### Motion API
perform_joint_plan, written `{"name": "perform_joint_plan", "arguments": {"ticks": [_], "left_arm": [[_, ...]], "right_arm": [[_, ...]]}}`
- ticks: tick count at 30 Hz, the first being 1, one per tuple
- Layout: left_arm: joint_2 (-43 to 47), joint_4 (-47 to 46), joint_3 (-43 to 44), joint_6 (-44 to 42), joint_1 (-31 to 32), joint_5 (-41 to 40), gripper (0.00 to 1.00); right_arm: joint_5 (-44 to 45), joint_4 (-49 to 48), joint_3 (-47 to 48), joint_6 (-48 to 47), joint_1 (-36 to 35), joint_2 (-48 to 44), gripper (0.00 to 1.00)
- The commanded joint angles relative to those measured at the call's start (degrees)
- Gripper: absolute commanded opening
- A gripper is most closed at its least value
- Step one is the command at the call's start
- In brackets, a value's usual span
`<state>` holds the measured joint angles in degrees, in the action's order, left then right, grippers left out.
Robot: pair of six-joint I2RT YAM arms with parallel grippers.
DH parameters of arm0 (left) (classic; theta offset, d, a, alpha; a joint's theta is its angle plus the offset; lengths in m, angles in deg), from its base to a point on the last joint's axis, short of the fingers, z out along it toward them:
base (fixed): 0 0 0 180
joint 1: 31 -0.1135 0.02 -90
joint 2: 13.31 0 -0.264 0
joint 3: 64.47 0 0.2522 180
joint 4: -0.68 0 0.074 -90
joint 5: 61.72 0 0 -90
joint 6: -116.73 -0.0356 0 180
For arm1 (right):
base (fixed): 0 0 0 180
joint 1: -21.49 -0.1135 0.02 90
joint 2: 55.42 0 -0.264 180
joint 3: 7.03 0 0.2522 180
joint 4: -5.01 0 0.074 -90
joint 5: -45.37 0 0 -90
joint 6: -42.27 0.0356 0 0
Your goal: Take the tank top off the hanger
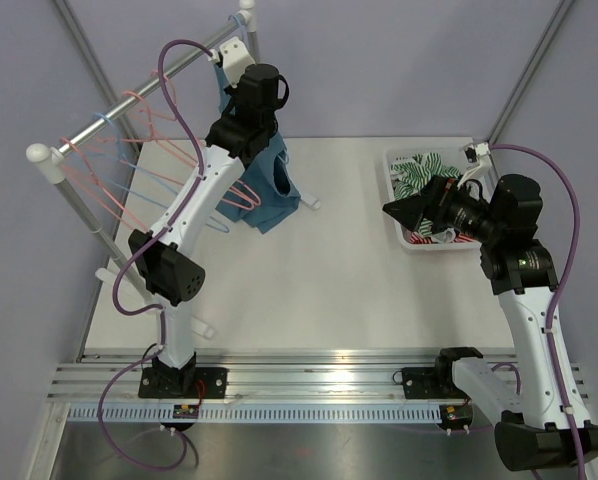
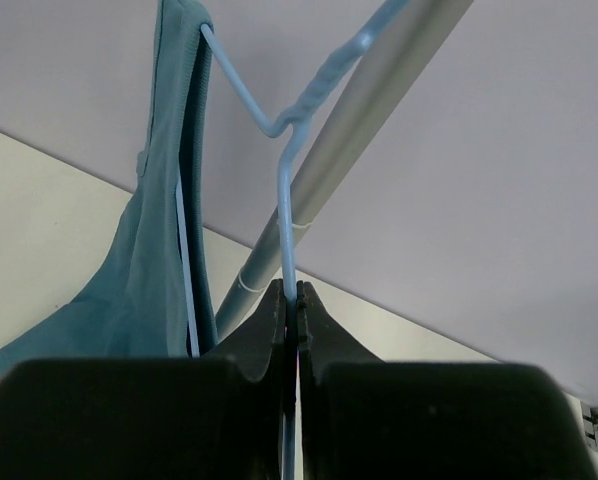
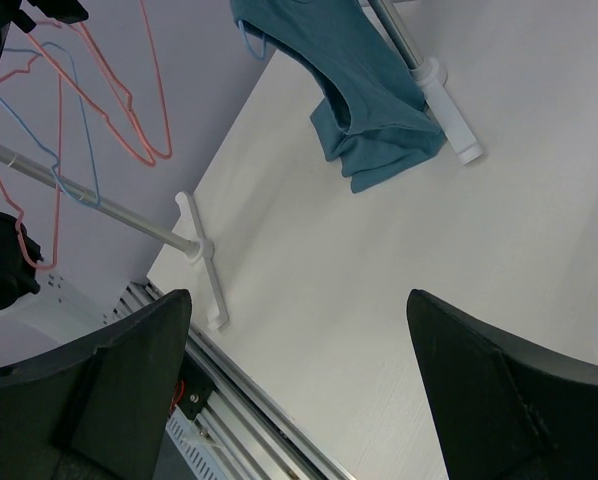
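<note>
A teal tank top (image 1: 269, 185) hangs from a light blue wire hanger (image 2: 289, 130) hooked on the grey rail (image 1: 149, 90) at its far end. It also shows in the left wrist view (image 2: 149, 270) and the right wrist view (image 3: 364, 85). My left gripper (image 2: 291, 300) is shut on the hanger's wire just under the twisted neck, up by the rail (image 2: 379, 110). My right gripper (image 3: 299, 320) is open and empty, held above the table to the right, apart from the garment.
Several empty pink and blue hangers (image 1: 149, 170) hang along the rail. The rack's white feet (image 1: 204, 325) rest on the table. A white basket (image 1: 404, 235) with green and white clothes sits at the right, under my right arm.
</note>
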<state>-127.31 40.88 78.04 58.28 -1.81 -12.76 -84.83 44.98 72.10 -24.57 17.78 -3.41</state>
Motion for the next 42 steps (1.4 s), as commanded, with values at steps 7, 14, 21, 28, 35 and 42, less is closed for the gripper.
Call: {"name": "perform_joint_plan", "arguments": {"ticks": [7, 14, 21, 28, 35, 42], "left_arm": [[2.3, -3.7, 4.6, -0.4, 0.0, -5.1, 0.00], [5.0, -4.1, 6.7, -2.5, 0.3, -4.6, 0.00], [12.6, -6.0, -0.5, -3.2, 3.1, -2.6, 0.00], [22.8, -8.3, -10.9, -3.3, 6.1, -0.7, 0.00], [29.7, -4.4, -18.0, 1.1, 6.5, 13.1, 0.00], [41.3, -7.2, -32.8, 6.1, 7.6, 33.3, 0.00]], "right_arm": [[-2.2, -3.3, 2.1, -0.3, -0.4, -1.2, 0.96], [-2.4, -4.2, 2.0, 0.6, -0.4, -1.3, 0.96], [-2.0, -4.9, 1.3, 0.3, -0.4, -0.6, 0.98], [-2.5, -6.0, -0.1, 0.5, -0.4, 1.4, 0.99], [-1.4, -5.2, 0.4, 0.1, -0.4, 2.9, 0.99], [-4.0, -7.6, 1.2, 2.1, -0.4, 4.8, 1.00]]}}
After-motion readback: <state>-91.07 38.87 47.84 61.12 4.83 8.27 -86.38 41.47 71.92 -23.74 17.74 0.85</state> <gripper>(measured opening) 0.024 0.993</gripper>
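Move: The left hand, already shut on the blue hanger's near wire, has the clear space beside the rail about 18 cm back, 3 right and 7 up. The blue tank top hangs 17 cm below it, 2 ahead and 3 left; the far post stands 8 ahead, 1 right, and the empty hangers 14 back, 12 left, slightly lower. From the right hand that space is 10 ahead, 24 left, 14 higher; the tank top 30 ahead, 30 left, 13 lower. Keeping its pinch on the blue hanger's wire, the left hand first lifts to unhook it, nearly straight up, then draws it about 18 cm back from the far post while still climbing to some 11 cm. It finishes by sinking about 4 cm and swinging a little right, turning clockwise by almost 30 degrees with the fingers staying shut. ##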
